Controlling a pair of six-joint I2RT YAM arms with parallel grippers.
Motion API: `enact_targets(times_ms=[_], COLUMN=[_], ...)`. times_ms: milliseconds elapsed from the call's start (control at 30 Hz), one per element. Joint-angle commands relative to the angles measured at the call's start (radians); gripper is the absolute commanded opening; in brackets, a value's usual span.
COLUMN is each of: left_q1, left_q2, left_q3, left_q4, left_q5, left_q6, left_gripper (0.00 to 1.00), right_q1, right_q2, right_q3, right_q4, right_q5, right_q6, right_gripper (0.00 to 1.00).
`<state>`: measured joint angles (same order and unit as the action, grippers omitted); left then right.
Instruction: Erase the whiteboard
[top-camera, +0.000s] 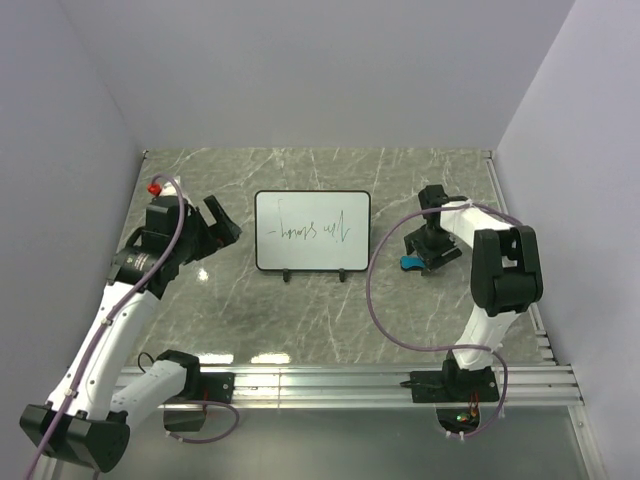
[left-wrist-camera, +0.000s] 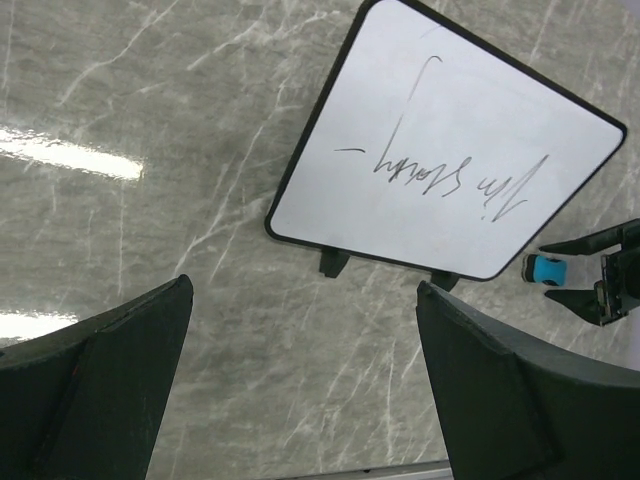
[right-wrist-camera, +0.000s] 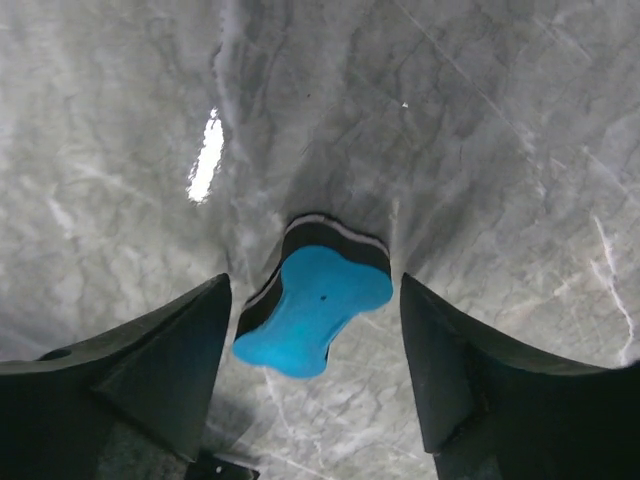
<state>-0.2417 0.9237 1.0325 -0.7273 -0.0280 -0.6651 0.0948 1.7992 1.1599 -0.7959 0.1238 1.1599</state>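
The whiteboard (top-camera: 312, 230) stands at the table's middle, white with a thin black frame and dark handwriting on it; the left wrist view shows it too (left-wrist-camera: 450, 170). A small blue eraser (top-camera: 410, 264) with a black underside lies on the table to its right. My right gripper (right-wrist-camera: 315, 285) is down over the eraser (right-wrist-camera: 315, 310), one finger on each side. There is a narrow gap at each finger. My left gripper (top-camera: 225, 222) hovers left of the whiteboard, wide open and holding nothing (left-wrist-camera: 305, 290).
The table is grey marble with pale grey walls on three sides. An aluminium rail (top-camera: 340, 385) runs along the near edge and carries both arm bases. The right arm's purple cable (top-camera: 375, 300) loops over the table between the whiteboard and the right base.
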Motion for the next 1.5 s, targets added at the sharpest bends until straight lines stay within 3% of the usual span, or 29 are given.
enact_targets(times_ms=[0,133,233,400,433,533,633,733,767,900,967,1000,1100,1467], left_q1=[-0.004,-0.004,-0.004,-0.002,-0.002,0.005,0.074,0.166,0.177,0.197,0.203,0.208,0.219,0.266], left_q2=[0.018,0.036,0.049,0.055,0.056,0.082,0.154,0.217,0.23,0.293,0.363,0.391,0.498,0.782], left_q3=[0.041,0.061,0.054,0.031,0.029,0.017,-0.005,-0.017,-0.018,-0.021,-0.023,-0.038,-0.046,0.104], left_q4=[0.0,0.0,0.018,0.054,0.061,0.094,0.176,0.307,0.337,0.483,0.581,0.638,0.827,0.937], left_q5=[-0.042,-0.069,-0.059,-0.036,-0.042,-0.05,0.101,0.303,0.404,0.525,0.577,0.693,0.743,0.795], left_q6=[0.021,0.024,0.019,0.028,0.032,0.035,0.062,0.082,0.088,0.145,0.148,0.121,0.065,0.067], left_gripper=[0.99,0.99,0.99,1.0,0.99,0.99,0.99,0.87,0.86,0.84,0.77,0.76,0.76,0.73], right_q1=[-0.007,-0.006,-0.006,-0.006,-0.006,-0.006,-0.006,-0.006,-0.006,-0.007,-0.004,-0.006,-0.009,-0.033], right_q2=[0.021,0.035,0.035,0.017,0.009,-0.026,-0.075,-0.147,-0.164,-0.254,-0.334,-0.362,-0.472,-0.765], right_q3=[0.035,0.029,0.029,0.047,0.049,0.052,0.061,0.09,0.096,0.107,0.084,0.074,0.032,-0.069], right_q4=[0.012,0.017,0.012,-0.006,-0.008,-0.003,-0.005,-0.019,-0.025,-0.058,-0.075,-0.078,-0.111,-0.25], right_q5=[0.036,0.042,0.06,0.083,0.082,0.06,0.034,0.02,0.016,0.02,0.033,0.031,0.048,0.115], right_q6=[0.0,-0.035,-0.078,-0.135,-0.153,-0.187,-0.219,-0.256,-0.269,-0.318,-0.341,-0.348,-0.37,-0.401], right_gripper=[0.73,0.56,0.37,0.2,0.12,0.0,0.0,0.0,0.0,0.0,0.0,0.0,0.0,0.0])
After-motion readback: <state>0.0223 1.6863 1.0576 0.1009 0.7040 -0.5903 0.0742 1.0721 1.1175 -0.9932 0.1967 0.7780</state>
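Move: The eraser lies practically between the right hand's open fingers, about 1 cm below the hand point and level with it fore and aft and sideways. From there the whiteboard's middle is roughly 25 cm to the left, 8 cm farther out and 5 cm higher. From the left hand, the whiteboard's far left corner is about 17 cm ahead, 6 cm right and 13 cm below, its middle some 13 cm ahead, 20 cm right and 17 cm down. The eraser is pinched across its waist by the right fingers, then lifted about 18 cm and drawn back and slightly right near the top, the wrist tipping its fingers forward some 25 degrees and turning counter-clockwise. Meanwhile the left hand reaches forward about 16 cm, sinking 8 and drifting right, towards the whiteboard's far left corner, rolling its left side down and turning clockwise as its fingers close partway. ##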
